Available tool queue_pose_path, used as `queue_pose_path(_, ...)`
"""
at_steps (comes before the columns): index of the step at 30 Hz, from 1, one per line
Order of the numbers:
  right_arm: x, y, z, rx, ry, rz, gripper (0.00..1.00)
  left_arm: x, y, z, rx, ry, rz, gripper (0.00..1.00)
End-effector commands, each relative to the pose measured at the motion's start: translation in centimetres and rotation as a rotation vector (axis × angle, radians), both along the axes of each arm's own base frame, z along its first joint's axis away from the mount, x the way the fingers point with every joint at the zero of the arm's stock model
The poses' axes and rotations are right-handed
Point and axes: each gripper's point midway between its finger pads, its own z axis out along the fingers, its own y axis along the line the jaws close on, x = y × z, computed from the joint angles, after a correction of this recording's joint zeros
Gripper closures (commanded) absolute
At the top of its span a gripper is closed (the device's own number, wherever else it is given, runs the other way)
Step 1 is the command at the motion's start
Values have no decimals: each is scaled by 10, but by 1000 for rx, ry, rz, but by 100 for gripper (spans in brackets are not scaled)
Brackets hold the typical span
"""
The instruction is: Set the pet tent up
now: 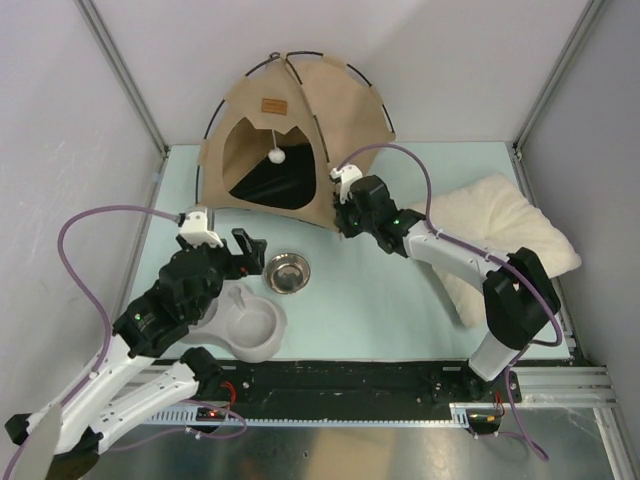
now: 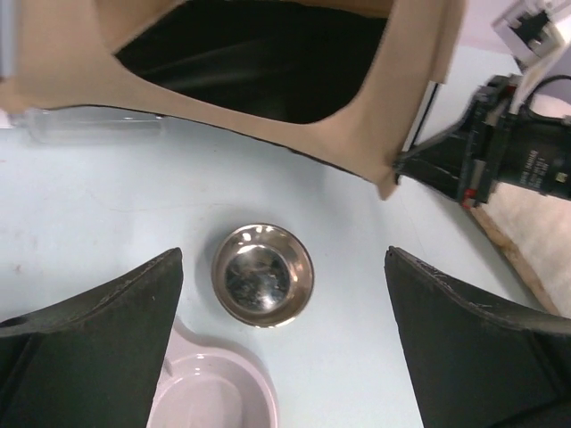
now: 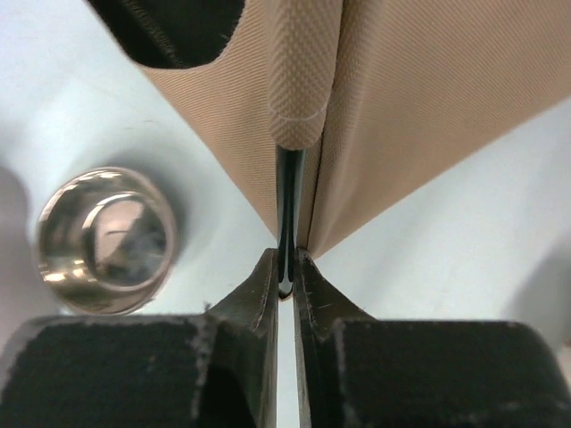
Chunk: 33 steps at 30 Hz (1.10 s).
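The tan pet tent (image 1: 300, 110) stands upright at the back of the table, its cat-head doorway and white pompom (image 1: 276, 154) facing me. My right gripper (image 1: 343, 222) sits at the tent's front right corner, shut on the tip of a thin black pole (image 3: 287, 196) that comes out of the fabric sleeve (image 3: 299, 80). In the right wrist view the right gripper (image 3: 285, 267) pinches that tip. My left gripper (image 1: 250, 252) hangs wide open and holds nothing, in front of the doorway. In its own view the left gripper (image 2: 284, 254) is spread over a small steel bowl (image 2: 262, 275).
The steel bowl (image 1: 288, 272) lies loose on the mat in front of the tent. A grey double pet bowl (image 1: 245, 325) sits near the left arm's base. A cream fluffy pillow (image 1: 495, 230) lies at the right under the right arm.
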Motion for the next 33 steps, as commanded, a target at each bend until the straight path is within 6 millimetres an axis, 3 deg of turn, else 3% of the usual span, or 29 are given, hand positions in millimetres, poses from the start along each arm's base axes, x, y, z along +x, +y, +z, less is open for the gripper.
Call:
queue_pose_path(1,33,-29,-2,-85,-81,-98,88,7,16,3,10,22,65,2)
queue_pose_path(10,42,-47,-46,-150,3,-257,76,16,16,-23,5,112,77,2)
queue_pose_path(15,45,-75,-51,-208,-8,-353,64,19,24,-28,6,126,107,2)
queue_pose_path(23,49,-114,-23,-189,-66,-454,39,31,39,-29,-7,156,158,2)
queue_pose_path(28,42,-115,5,-133,-98,-436,18,41,48,-33,-11,188,198,2)
queue_pose_path(33,28,-114,38,-55,-120,-408,9,59,68,-44,-29,246,308,2)
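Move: Pinched in the right fingers is the pole end at the tent's near right corner. The spot where it is to stand lies about 10 cm to that hand's right, level with it, and some 9 below. The steel bowl is roughly 9 cm back and 14 left; the cushion's middle is 37 right and 2 back. From the left hand, the tent's near left corner is about 20 ahead and 15 left, the bowl 5 ahead and 6 right. Swinging the held corner of the tent to the right and down, the right hand travels about 12 cm right, a little forward and 7 cm lower, turning some 25 degrees clockwise. Its fingers spread along the way and let go, then it rises straight off by 7 cm. The open left hand drifts left, down and forward, some 5 cm each way, towards the tent's near left corner, tipping down slightly. ##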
